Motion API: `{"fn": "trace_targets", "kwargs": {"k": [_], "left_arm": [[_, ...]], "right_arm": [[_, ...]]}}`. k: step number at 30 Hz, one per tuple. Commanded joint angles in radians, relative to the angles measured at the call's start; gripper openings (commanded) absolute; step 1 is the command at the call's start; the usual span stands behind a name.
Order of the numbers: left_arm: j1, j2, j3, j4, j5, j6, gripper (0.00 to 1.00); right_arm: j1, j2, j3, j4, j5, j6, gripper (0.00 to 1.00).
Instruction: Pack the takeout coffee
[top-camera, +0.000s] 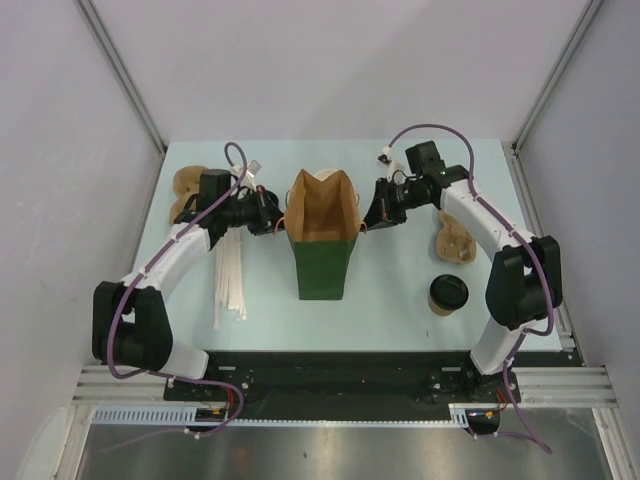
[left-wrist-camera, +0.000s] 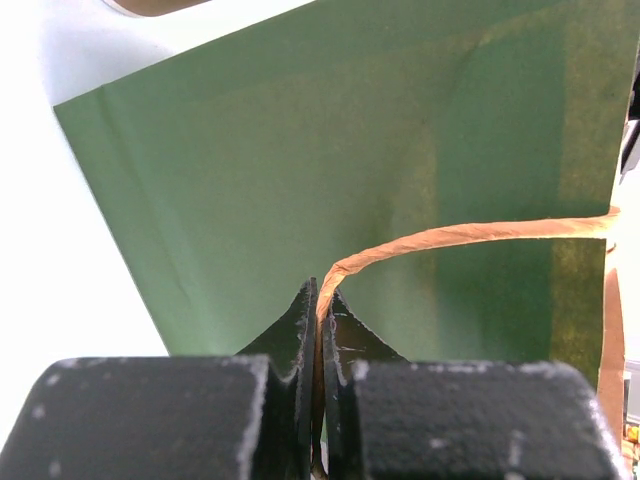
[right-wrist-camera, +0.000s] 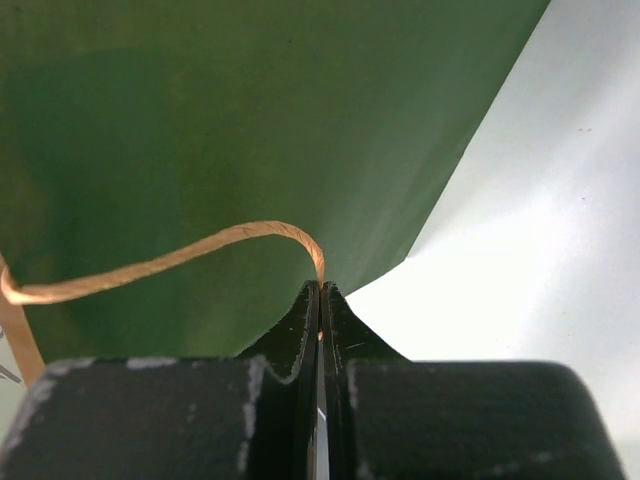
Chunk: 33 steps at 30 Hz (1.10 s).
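Observation:
The takeout coffee (top-camera: 449, 294), a small tan cup with a black lid, stands upright on the table at the near right, apart from both grippers. The green bag (top-camera: 322, 235) stands in the middle with its mouth open and its brown inside showing. My left gripper (top-camera: 275, 215) is shut on the bag's left twisted-paper handle (left-wrist-camera: 470, 232). My right gripper (top-camera: 368, 222) is shut on the right handle (right-wrist-camera: 180, 255). In the wrist views, each gripper (left-wrist-camera: 322, 290) (right-wrist-camera: 320, 288) pinches its cord close against the green bag wall (left-wrist-camera: 300, 170) (right-wrist-camera: 250, 120).
Long white sticks (top-camera: 230, 275) lie left of the bag under the left arm. Tan paper items sit at the far left (top-camera: 188, 190) and at the right (top-camera: 455, 240) under the right arm. Grey walls enclose the pale table (top-camera: 390, 310).

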<state>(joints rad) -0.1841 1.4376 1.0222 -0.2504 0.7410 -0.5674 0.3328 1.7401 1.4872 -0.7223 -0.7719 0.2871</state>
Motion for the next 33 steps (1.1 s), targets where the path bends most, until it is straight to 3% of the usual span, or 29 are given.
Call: {"fn": "trace_targets", "kwargs": {"k": [1,11,14,15,22,29,33], "left_arm": [[-0.009,0.001,-0.008,0.028,0.017,-0.008,0.00],[-0.018,-0.002,0.041,-0.001,0.021,0.023,0.00],[-0.020,-0.011,0.055,-0.012,0.017,0.035,0.00],[-0.020,-0.016,0.058,-0.018,0.017,0.037,0.00],[-0.021,-0.032,0.078,-0.036,0.011,0.047,0.00],[-0.025,-0.039,0.111,-0.064,0.005,0.067,0.00],[-0.026,-0.032,0.127,-0.079,0.000,0.072,0.00]], "right_arm": [[0.025,0.018,0.018,0.035,-0.004,0.010,0.00],[0.005,-0.004,0.062,0.008,-0.006,-0.012,0.00],[-0.017,-0.016,0.114,-0.026,-0.010,-0.037,0.19],[-0.029,-0.027,0.137,-0.035,-0.007,-0.043,0.31],[-0.075,-0.074,0.226,-0.101,-0.017,-0.088,0.54],[-0.142,-0.067,0.406,-0.150,-0.108,-0.115,0.91],[-0.262,-0.013,0.521,-0.222,-0.194,-0.176,1.00]]}}
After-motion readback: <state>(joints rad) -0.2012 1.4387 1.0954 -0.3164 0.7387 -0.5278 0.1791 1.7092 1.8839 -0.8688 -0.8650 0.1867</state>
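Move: Each hand already pinches one of the paper bag's handles: the bag's middle lies about 9 cm right of the left hand and 9 cm left of the right hand, level with both fore and aft, some 6 cm below. From the right hand, the cup stack stands some 20 cm ahead and 8 cm left; the lidded cup 10 cm back and 21 cm right; the cup tray 12 cm ahead and 28 cm right, all roughly 15 cm lower. Opening wide, the right hand releases its handle and lifts away some 14 cm; the left keeps its grip. ##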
